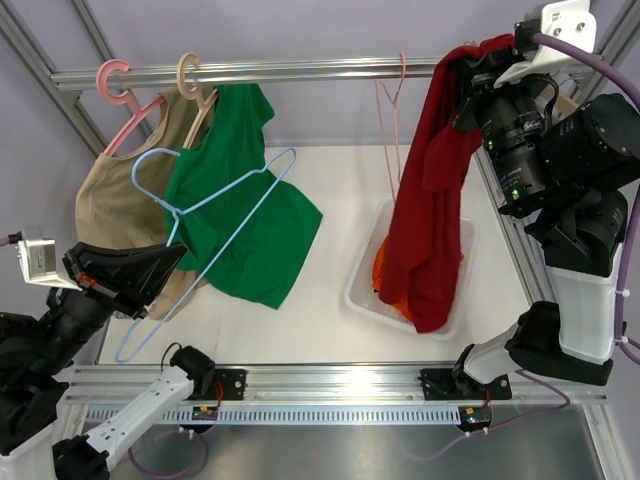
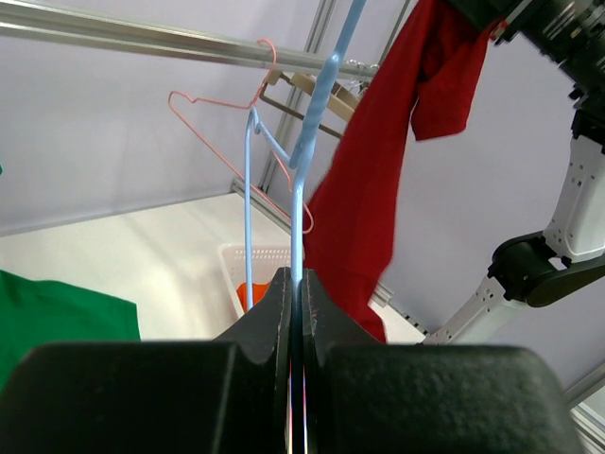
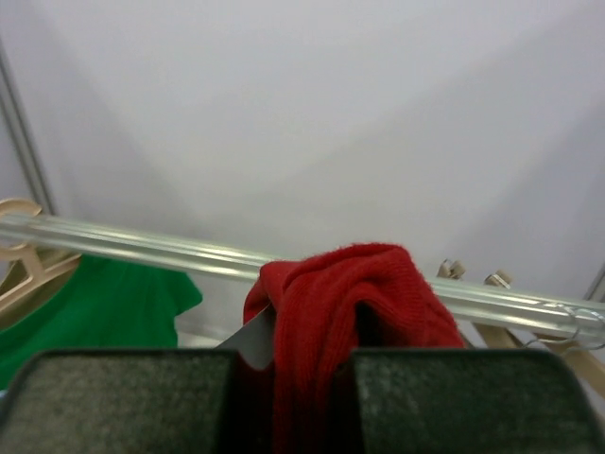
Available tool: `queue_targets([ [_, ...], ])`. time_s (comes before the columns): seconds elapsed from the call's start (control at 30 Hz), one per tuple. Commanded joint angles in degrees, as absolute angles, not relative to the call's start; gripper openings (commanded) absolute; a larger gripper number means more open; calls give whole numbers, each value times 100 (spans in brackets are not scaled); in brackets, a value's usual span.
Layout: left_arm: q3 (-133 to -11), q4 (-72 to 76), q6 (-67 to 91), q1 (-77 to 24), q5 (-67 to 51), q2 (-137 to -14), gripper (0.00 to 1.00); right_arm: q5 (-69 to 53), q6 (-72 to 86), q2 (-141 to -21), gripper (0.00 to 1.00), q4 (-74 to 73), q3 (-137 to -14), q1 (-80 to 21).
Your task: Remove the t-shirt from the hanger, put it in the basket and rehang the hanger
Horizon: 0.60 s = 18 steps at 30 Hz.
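The red t-shirt point(image 1: 430, 200) hangs from my right gripper point(image 1: 470, 85), which is shut on its bunched top edge up by the rail, as the right wrist view point(image 3: 340, 303) shows. Its lower end drapes over the white bin. My left gripper point(image 1: 178, 257) is shut on the wire of a bare light-blue hanger point(image 1: 235, 186), holding it tilted at the left, off the rail and in front of the green shirt. In the left wrist view the blue wire point(image 2: 317, 104) runs up from between my closed left gripper point(image 2: 298, 284), with the red shirt point(image 2: 364, 199) beyond.
A metal rail point(image 1: 300, 70) crosses the back. On it hang a beige shirt point(image 1: 110, 200) on a pink hanger, a green shirt point(image 1: 240, 200) on a wooden hanger, and an empty pink wire hanger point(image 1: 392, 110). A white bin point(image 1: 365, 290) holds an orange garment point(image 1: 385, 275).
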<state>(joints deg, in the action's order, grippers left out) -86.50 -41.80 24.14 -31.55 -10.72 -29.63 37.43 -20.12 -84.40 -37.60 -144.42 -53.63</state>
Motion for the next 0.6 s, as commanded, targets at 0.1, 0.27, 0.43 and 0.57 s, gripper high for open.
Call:
queue_targets([
  [0.1, -8622, -3753, 2320, -3129, -1239, -3164, 0, 4131, -2944, -8262, 0, -2681, -14697, -5291],
  [0.27, -8473, -3639, 2373, -3138, -1275, -3138, 0, 4184, -2392, -7165, 0, -2032, -12468, -5116],
  [0.43, -8481, -3639, 2356, -3129, -1310, -3146, 0, 4139, -1846, -6373, 0, -1680, -10794, -4869],
  [0.57, -8517, -3639, 2364, -3129, -1318, -3208, 0, 4218, -1802, -6223, 0, -1793, -10679, -4773],
])
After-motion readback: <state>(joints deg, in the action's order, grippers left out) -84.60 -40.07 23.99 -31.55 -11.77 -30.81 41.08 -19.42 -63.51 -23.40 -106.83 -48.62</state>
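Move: The right hand, already pinching the red t-shirt high up, has the white basket about 62 cm below it, some 8 cm ahead and 6 cm to its right. The orange t-shirt lies in the basket, roughly 7 cm ahead of the hand and 6 cm right. The pink hanger on the rail is about 14 cm ahead, 2 cm left and 10 cm lower. From the left hand the basket lies some 25 cm ahead, 42 cm right and 46 cm down. Keeping its pinch on the bunched top of the red t-shirt, the right hand first rises about 2 cm while sliding right, then drops quickly to finish some 7 cm lower and 5 cm farther right, bringing the hanging cloth down towards the basket as the wrist turns slightly clockwise, under 10 degrees. The left hand, still holding the bare blue hanger out to the side, only eases a centimetre or so forward and right, its fingers staying shut. ##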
